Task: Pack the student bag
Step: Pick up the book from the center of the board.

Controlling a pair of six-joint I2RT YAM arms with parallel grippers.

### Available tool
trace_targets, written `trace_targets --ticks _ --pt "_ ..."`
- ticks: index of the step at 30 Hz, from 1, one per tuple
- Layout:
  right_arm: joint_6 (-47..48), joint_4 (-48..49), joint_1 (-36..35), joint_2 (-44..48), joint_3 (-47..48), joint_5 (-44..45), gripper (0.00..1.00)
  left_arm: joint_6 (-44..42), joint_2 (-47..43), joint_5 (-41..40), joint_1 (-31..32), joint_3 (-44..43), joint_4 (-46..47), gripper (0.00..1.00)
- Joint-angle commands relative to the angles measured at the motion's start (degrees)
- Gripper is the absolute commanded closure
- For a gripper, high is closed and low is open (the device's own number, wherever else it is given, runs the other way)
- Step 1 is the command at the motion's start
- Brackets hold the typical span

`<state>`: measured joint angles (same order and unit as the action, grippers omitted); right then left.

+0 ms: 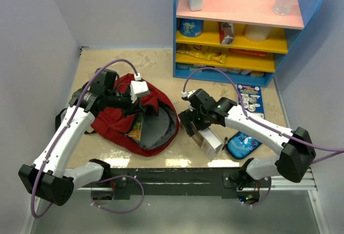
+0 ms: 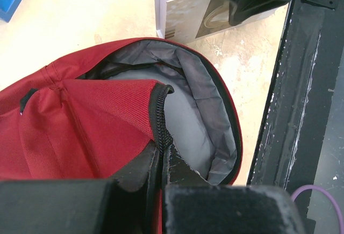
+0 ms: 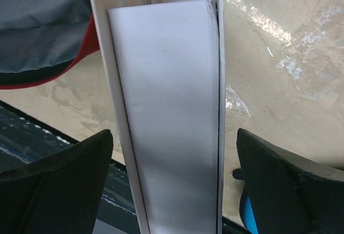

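Note:
The student bag is a dark red backpack lying at the left, its mouth gaping toward the middle and showing grey lining. My left gripper is shut on the bag's black zipper edge and holds the red flap up. A thick white book stands on edge just right of the bag's mouth. My right gripper is open and straddles that book, with a gap between the book and each of its fingers. A yellow-green book shows inside the bag.
A blue zip pouch lies right of the white book near the front edge. A flat picture book lies at the back right. A blue shelf unit with boxes and bottles stands behind. The black base rail runs along the front.

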<state>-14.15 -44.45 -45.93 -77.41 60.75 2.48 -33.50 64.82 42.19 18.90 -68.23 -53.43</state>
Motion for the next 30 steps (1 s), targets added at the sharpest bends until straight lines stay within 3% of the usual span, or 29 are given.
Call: trace_targets --ticks 1,4,5,7,8,10,16,19,21,22,25,30 --pt "-0.79 -3.45 -1.79 -1.78 4.11 7.88 0.01 0.45 -1.8 2.37 0.27 -0.94 2.19 1.0" --pt "-1.49 -5.03 -1.79 -1.87 6.48 10.51 0.19 0.36 -2.15 2.72 0.35 -1.12 1.93 1.0" --pt "-1.75 -5.56 -1.79 -1.78 7.79 11.14 0.31 0.27 -2.24 2.72 0.35 -1.21 1.84 1.0" --pt "-2.98 -6.97 -1.88 -1.52 9.03 12.28 0.44 0.19 -2.33 2.72 0.35 -1.47 1.75 1.0" --pt "-3.16 -7.23 -1.88 -0.91 9.64 12.72 0.58 0.19 -2.33 2.89 0.27 -1.56 1.66 1.0" --pt "-3.6 -7.93 -1.79 -0.64 10.26 13.34 0.68 0.1 -2.41 2.98 0.35 -1.91 1.49 1.0" --pt "-5.97 -7.5 -1.71 2.69 12.63 15.1 0.82 -0.08 -2.59 2.63 0.26 -3.14 0.61 1.0" --pt "-8.6 -5.31 0.4 7.26 15.27 10.02 0.83 0.18 -2.59 2.54 0.35 -4.19 0.52 1.0" --pt "-11.06 -2.16 4.42 9.89 15.8 3.62 0.83 0.45 -2.68 2.37 0.35 -4.81 0.61 1.0" --pt "-12.29 -0.83 6.1 12.08 15.19 -4.51 0.83 0.45 -2.77 2.37 0.35 -4.98 0.61 1.0" --pt "-18.53 7.25 9.89 15.52 8.35 -18.94 0.85 0.62 -2.94 2.28 0.35 -5.34 0.61 1.0" --pt "-31.1 25.6 10.07 17.64 -8.7 -33.23 0.89 0.62 -3.38 1.49 0.44 -5.78 0.17 1.0"
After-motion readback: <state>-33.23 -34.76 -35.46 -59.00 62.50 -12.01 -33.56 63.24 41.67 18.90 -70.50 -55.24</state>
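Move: Just below the open right fingers stands the white book, on its long edge; its middle is about 2 cm back, 2 cm to the right and 5 cm below. From this hand the open red bag lies some 21 cm left, 4 cm ahead and 7 cm down, the blue pencil case about 20 cm right and 5 cm back, 11 cm lower. From the left hand the book lies roughly 23 cm right, 5 cm back and 12 cm below. Closing from wide to about half open, the right fingers sink a touch, pinch the book across its thickness and lift it some 14 cm, drifting about 3 cm forward before easing back and left. Late in the lift the hand rolls roughly 35 degrees, its fingers swinging out to the left towards the bag. The left hand keeps its pinch on the bag's rim. ##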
